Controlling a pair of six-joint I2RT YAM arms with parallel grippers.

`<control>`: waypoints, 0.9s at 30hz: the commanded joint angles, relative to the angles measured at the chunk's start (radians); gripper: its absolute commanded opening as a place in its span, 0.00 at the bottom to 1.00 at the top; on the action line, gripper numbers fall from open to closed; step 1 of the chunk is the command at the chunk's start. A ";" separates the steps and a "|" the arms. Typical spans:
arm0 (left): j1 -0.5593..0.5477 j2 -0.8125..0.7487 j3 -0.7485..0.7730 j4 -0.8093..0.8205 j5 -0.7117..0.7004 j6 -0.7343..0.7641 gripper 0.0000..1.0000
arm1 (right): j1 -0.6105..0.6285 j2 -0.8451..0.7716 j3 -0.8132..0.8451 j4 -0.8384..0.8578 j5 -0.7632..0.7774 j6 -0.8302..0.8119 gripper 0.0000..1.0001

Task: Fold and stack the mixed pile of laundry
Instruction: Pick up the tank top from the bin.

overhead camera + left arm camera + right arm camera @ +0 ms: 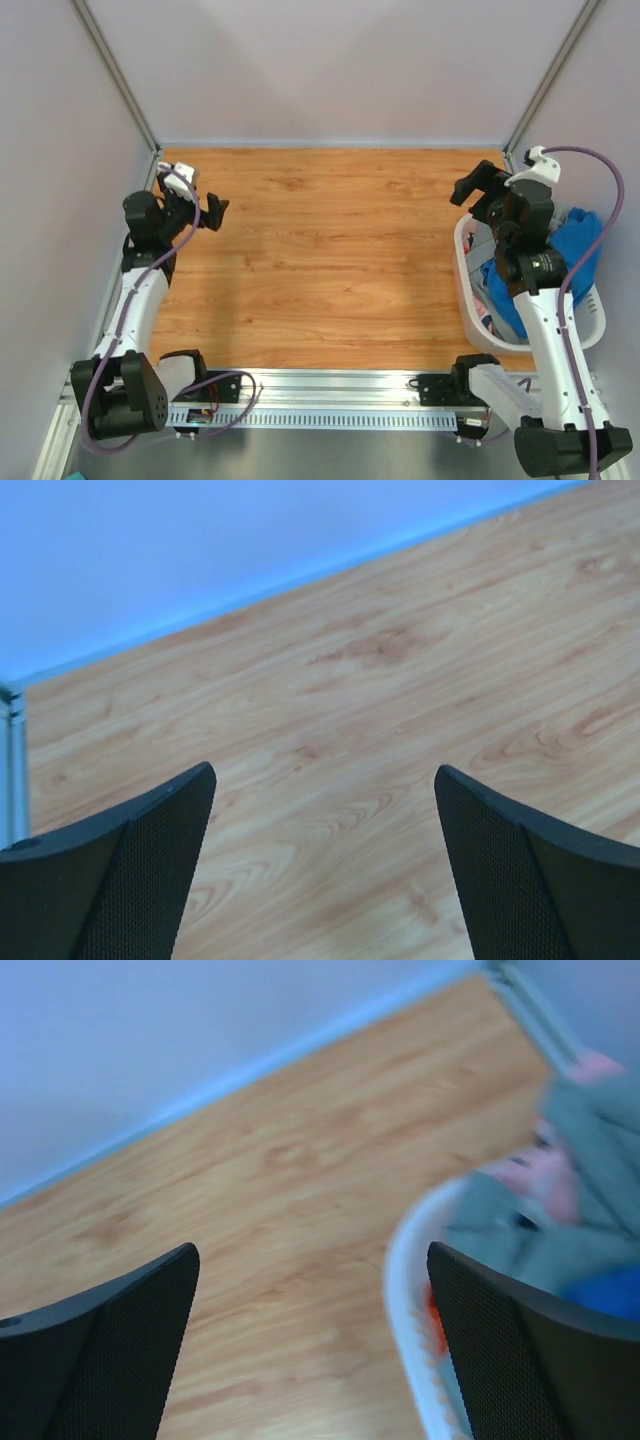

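The mixed laundry pile (578, 250) lies in a white basket (463, 272) at the table's right edge. A bright blue garment (505, 300) is on top, with grey cloth (482, 240) beside it. The right arm hides much of the pile. The right wrist view is blurred; it shows the grey garment (590, 1240), pink cloth (555, 1175), blue cloth (610, 1290) and a bit of orange (432, 1325) inside the basket rim (405, 1290). My right gripper (476, 193) (311, 1250) hovers open over the basket's far left corner, holding nothing. My left gripper (205, 210) (324, 770) stands open above bare wood at the far left.
The wooden tabletop (330, 250) spreads between the two arms. Pale walls enclose it at the back and both sides, with metal posts (120, 85) in the corners. An aluminium rail (330, 385) carrying the arm bases runs along the near edge.
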 commanded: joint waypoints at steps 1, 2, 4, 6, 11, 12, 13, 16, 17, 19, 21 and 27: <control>-0.027 0.022 0.234 -0.612 -0.019 0.125 0.98 | -0.017 -0.011 0.081 -0.444 0.589 0.175 1.00; -0.035 0.024 0.272 -0.678 -0.023 0.148 0.98 | -0.031 -0.023 0.076 -0.496 0.669 0.195 1.00; -0.055 0.003 0.340 -0.822 -0.061 0.212 0.98 | -0.065 -0.066 0.061 -0.521 0.704 0.209 1.00; -0.089 -0.037 0.366 -0.902 -0.109 0.272 0.98 | -0.100 -0.099 0.036 -0.567 0.773 0.253 1.00; -0.104 -0.087 0.382 -0.973 -0.189 0.315 1.00 | -0.233 -0.138 -0.084 -0.499 0.763 0.277 0.99; -0.104 -0.083 0.391 -0.999 -0.181 0.320 1.00 | -0.290 -0.136 -0.100 -0.466 0.723 0.245 0.98; -0.106 -0.083 0.392 -1.005 -0.160 0.318 1.00 | -0.314 -0.118 -0.112 -0.419 0.649 0.240 0.96; -0.106 -0.088 0.392 -1.013 -0.135 0.309 1.00 | -0.396 -0.048 -0.139 -0.372 0.543 0.247 0.83; -0.106 -0.091 0.391 -1.013 -0.134 0.308 1.00 | -0.422 -0.029 -0.146 -0.368 0.521 0.247 0.78; -0.106 -0.096 0.388 -1.014 -0.129 0.301 1.00 | -0.437 0.015 -0.145 -0.363 0.474 0.243 0.60; -0.106 -0.103 0.386 -1.022 -0.123 0.301 0.99 | -0.442 0.017 -0.142 -0.360 0.466 0.234 0.42; -0.104 -0.116 0.388 -1.039 -0.118 0.306 0.99 | -0.442 -0.100 -0.139 -0.293 0.437 0.155 0.00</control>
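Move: The blue tank top lies in the white bin, about 17 cm to the right gripper's right, 11 cm back and 14 cm below; the bin's middle is some 14 cm right, 9 cm back and 19 cm down. A grey garment sits roughly 6 cm right, 4 cm back and 15 cm down, with pink cloth at the far rim about 9 cm right, 4 cm ahead and 16 cm down. From the left gripper the tank top is some 80 cm right, 15 cm back and 6 cm lower. Swing the open right gripper right and back over the bin, about 18 cm right and 15 cm back, turning it clockwise some 55 degrees; then tip it down, sink onto the blue tank top and shut the fingers on the cloth, starting to rise just at the end. Meanwhile draw the empty left gripper back about 10 cm over the bare table, rising slightly before it sinks, tipping it downward, fingers open. ##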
